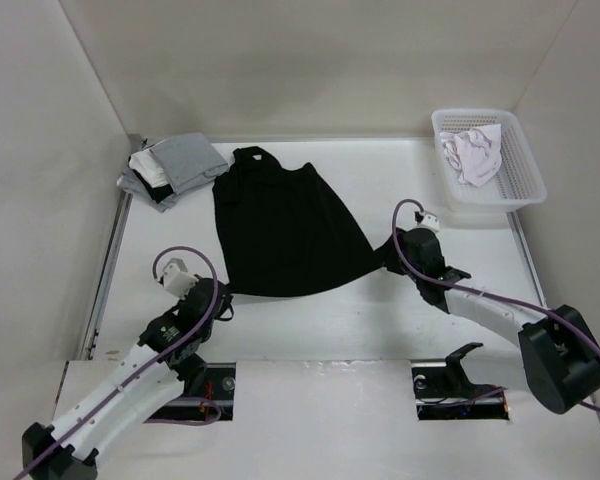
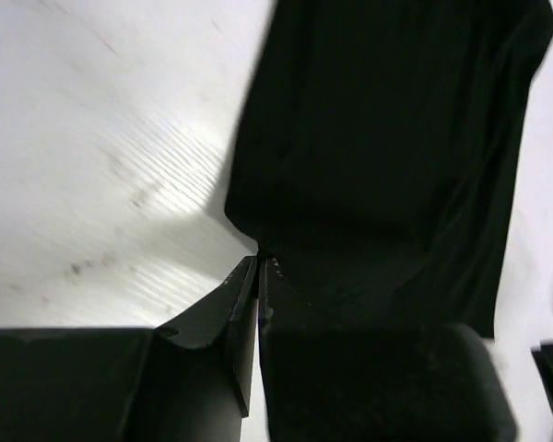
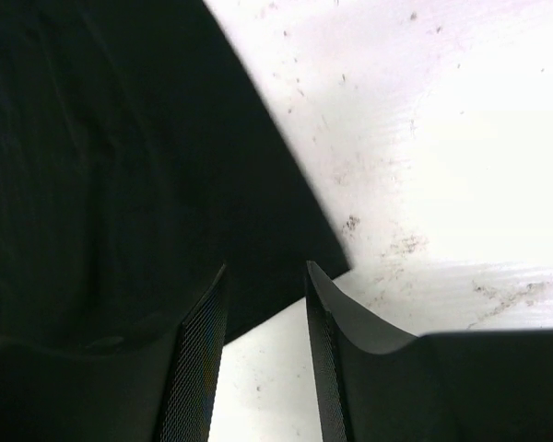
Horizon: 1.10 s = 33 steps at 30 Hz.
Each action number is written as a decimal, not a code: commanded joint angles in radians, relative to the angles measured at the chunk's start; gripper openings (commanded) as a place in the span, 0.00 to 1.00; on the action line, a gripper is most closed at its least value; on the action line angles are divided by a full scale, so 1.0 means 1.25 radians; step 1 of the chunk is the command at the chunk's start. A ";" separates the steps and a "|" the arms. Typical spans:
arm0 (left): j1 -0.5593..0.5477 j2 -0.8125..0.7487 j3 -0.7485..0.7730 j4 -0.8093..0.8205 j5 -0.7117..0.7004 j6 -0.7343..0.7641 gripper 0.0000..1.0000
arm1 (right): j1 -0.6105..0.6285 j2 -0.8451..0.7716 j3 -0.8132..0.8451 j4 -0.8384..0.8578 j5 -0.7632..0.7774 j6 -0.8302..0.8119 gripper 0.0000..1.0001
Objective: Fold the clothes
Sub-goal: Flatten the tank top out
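The clothes (image 1: 280, 225), a plain black sleeveless top, lie spread flat on the white table with the neckline at the far end and the hem toward me. At the near-left hem corner, my left gripper (image 1: 223, 300) is raised above the table. In the left wrist view its jaws (image 2: 259, 260) are pressed together on the tip of that corner of the clothes (image 2: 378, 138). My right gripper (image 1: 385, 257) is at the near-right hem corner. Its fingers (image 3: 265, 267) stand open near the corner of the black fabric (image 3: 120, 157), not closed on it.
A grey, white and black garment stack (image 1: 175, 168) lies at the far left, beside the top's shoulder. A white plastic basket (image 1: 525, 190) at the far right holds a white garment (image 1: 472, 152). Walls close in the table on the left, the back and the right.
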<state>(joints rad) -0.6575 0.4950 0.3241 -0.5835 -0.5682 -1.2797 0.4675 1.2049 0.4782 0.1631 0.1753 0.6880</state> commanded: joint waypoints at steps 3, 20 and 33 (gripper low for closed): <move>0.129 -0.023 0.012 0.009 -0.008 0.114 0.02 | 0.030 0.040 -0.005 -0.008 0.000 0.021 0.44; 0.339 0.008 -0.099 0.237 0.234 0.200 0.04 | 0.111 0.136 -0.012 -0.019 0.008 0.105 0.30; 0.325 0.016 -0.067 0.258 0.231 0.209 0.03 | 0.108 0.141 0.005 0.009 -0.018 0.099 0.00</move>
<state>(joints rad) -0.2451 0.5156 0.1974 -0.3161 -0.2829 -1.0416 0.5976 1.4082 0.4847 0.1741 0.1593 0.8154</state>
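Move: The left hand still holds the tank top's near-left corner, with its spreading spot some 3 cm ahead, 4 cm left and 7 cm below; the folded stack lies 31 cm ahead, 12 cm left. The free near-right corner is almost straight under the right hand, 7 cm down and 1 cm back. From the right hand, the white basket stands 23 cm ahead and 22 cm right. Right hand drops about 6 cm, back-left, and pinches its corner; left carries its held corner 4 cm left. ##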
